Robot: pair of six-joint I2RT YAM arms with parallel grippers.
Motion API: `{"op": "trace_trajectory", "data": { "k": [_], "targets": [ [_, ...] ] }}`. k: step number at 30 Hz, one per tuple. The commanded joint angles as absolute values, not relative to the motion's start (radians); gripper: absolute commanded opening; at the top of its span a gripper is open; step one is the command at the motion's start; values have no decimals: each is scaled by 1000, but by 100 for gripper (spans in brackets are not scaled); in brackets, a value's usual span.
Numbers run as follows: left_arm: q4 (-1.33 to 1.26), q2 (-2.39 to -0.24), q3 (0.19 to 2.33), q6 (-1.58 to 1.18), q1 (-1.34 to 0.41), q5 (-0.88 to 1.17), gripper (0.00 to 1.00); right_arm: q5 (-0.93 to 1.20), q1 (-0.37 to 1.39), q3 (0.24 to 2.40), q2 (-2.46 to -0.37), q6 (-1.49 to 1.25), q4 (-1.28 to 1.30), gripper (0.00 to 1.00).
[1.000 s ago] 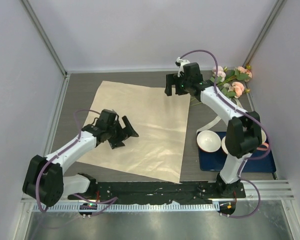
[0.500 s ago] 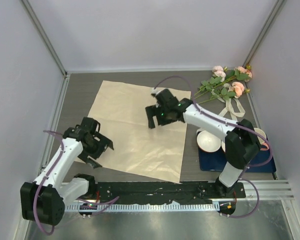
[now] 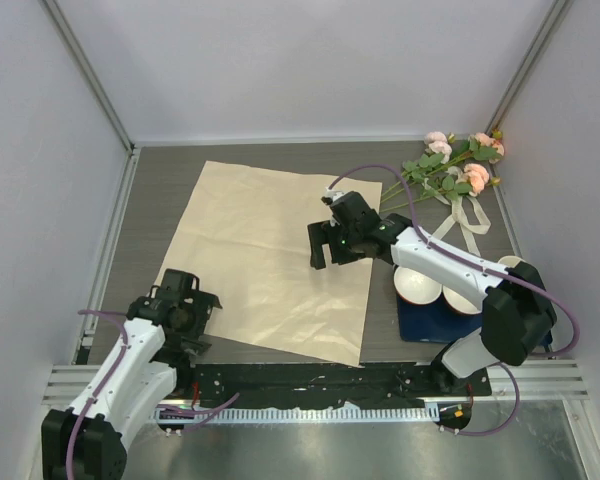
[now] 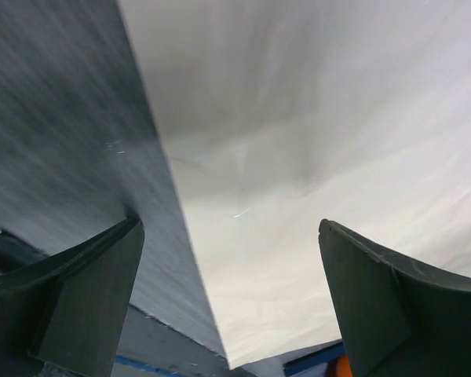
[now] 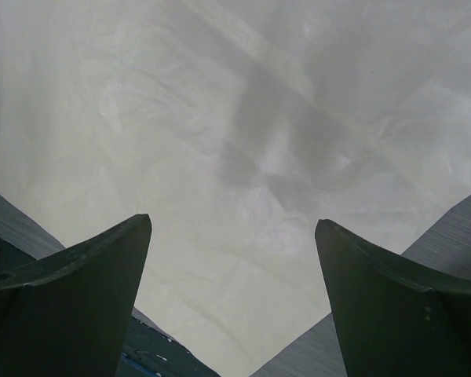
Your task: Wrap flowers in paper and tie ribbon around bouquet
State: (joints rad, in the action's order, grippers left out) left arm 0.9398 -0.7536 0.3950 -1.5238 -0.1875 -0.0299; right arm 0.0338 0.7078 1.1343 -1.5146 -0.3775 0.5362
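Note:
The paper (image 3: pixel 265 255) lies flat on the table with its pale beige face up. The flowers (image 3: pixel 452 165), pink blooms on green stems, lie at the far right corner. The cream ribbon (image 3: pixel 463 214) trails just in front of their stems. My right gripper (image 3: pixel 325 250) hangs open over the right part of the sheet, and only crinkled paper (image 5: pixel 220 118) shows between its fingers (image 5: pixel 86 283). My left gripper (image 3: pixel 204 320) is open and empty at the sheet's near left edge. There the paper (image 4: pixel 322 149) meets the grey table (image 4: pixel 55 118).
Two white bowls (image 3: pixel 418 283) stand on a dark blue mat (image 3: pixel 450 322) at the near right, beside the right arm. Grey walls close in the table on the left, far and right sides. A black rail (image 3: pixel 310 380) runs along the near edge.
My right gripper has swung from beside the flowers to over the paper's right part, empty. My left arm has drawn back off the sheet toward the near left edge.

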Motion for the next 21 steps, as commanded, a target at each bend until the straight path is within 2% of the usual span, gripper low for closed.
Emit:
{"op": "trace_trajectory", "data": {
  "k": [1, 5, 11, 13, 15, 16, 17, 21],
  "targets": [
    [680, -843, 345, -1626, -183, -143, 100, 14, 715, 1094, -1427, -388, 494, 93],
    [592, -952, 345, -1632, -152, -230, 100, 3, 710, 1048, -1373, -387, 494, 94],
    [480, -1109, 477, -1484, 147, -218, 99, -57, 686, 997, -1354, -413, 508, 96],
    [405, -1247, 582, -1409, 225, -213, 100, -93, 672, 989, -1370, -462, 506, 96],
    [435, -1363, 711, -1299, 265, -221, 100, -78, 617, 986, -1388, -512, 496, 98],
    [463, -1475, 867, -1235, 274, -213, 100, -45, 580, 988, -1413, -518, 491, 98],
    [574, -1509, 944, -1194, 275, -215, 100, -14, 504, 991, -1428, -522, 479, 98],
    [632, -1416, 1043, -1071, 177, -281, 100, 150, 292, 1003, -1492, -545, 369, 98]
  ]
}}
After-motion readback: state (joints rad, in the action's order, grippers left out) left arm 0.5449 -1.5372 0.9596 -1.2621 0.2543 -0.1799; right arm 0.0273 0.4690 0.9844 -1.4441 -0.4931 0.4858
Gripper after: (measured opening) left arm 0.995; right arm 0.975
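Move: The paper lies spread about 2 cm below my left hand, which straddles its near edge; its middle is roughly 16 cm ahead and 16 cm to the right. From my right hand, hovering over the paper, that middle is some 13 cm to the left, level fore and aft, about 10 cm down. The flowers lie about 20 cm ahead and 26 cm right of this hand, the nearest white bowl roughly 21 cm right and 5 cm back. Fingers wide open, I sweep my left hand low across the paper, straight forward for about 6 cm, then forward and left towards its left edge, some 20 cm forward and 14 left in all, dragging the paper along and rising a little at the end. My open right hand eases back, then swings about 8 cm right and slightly down to the paper's right edge, turning clockwise. ##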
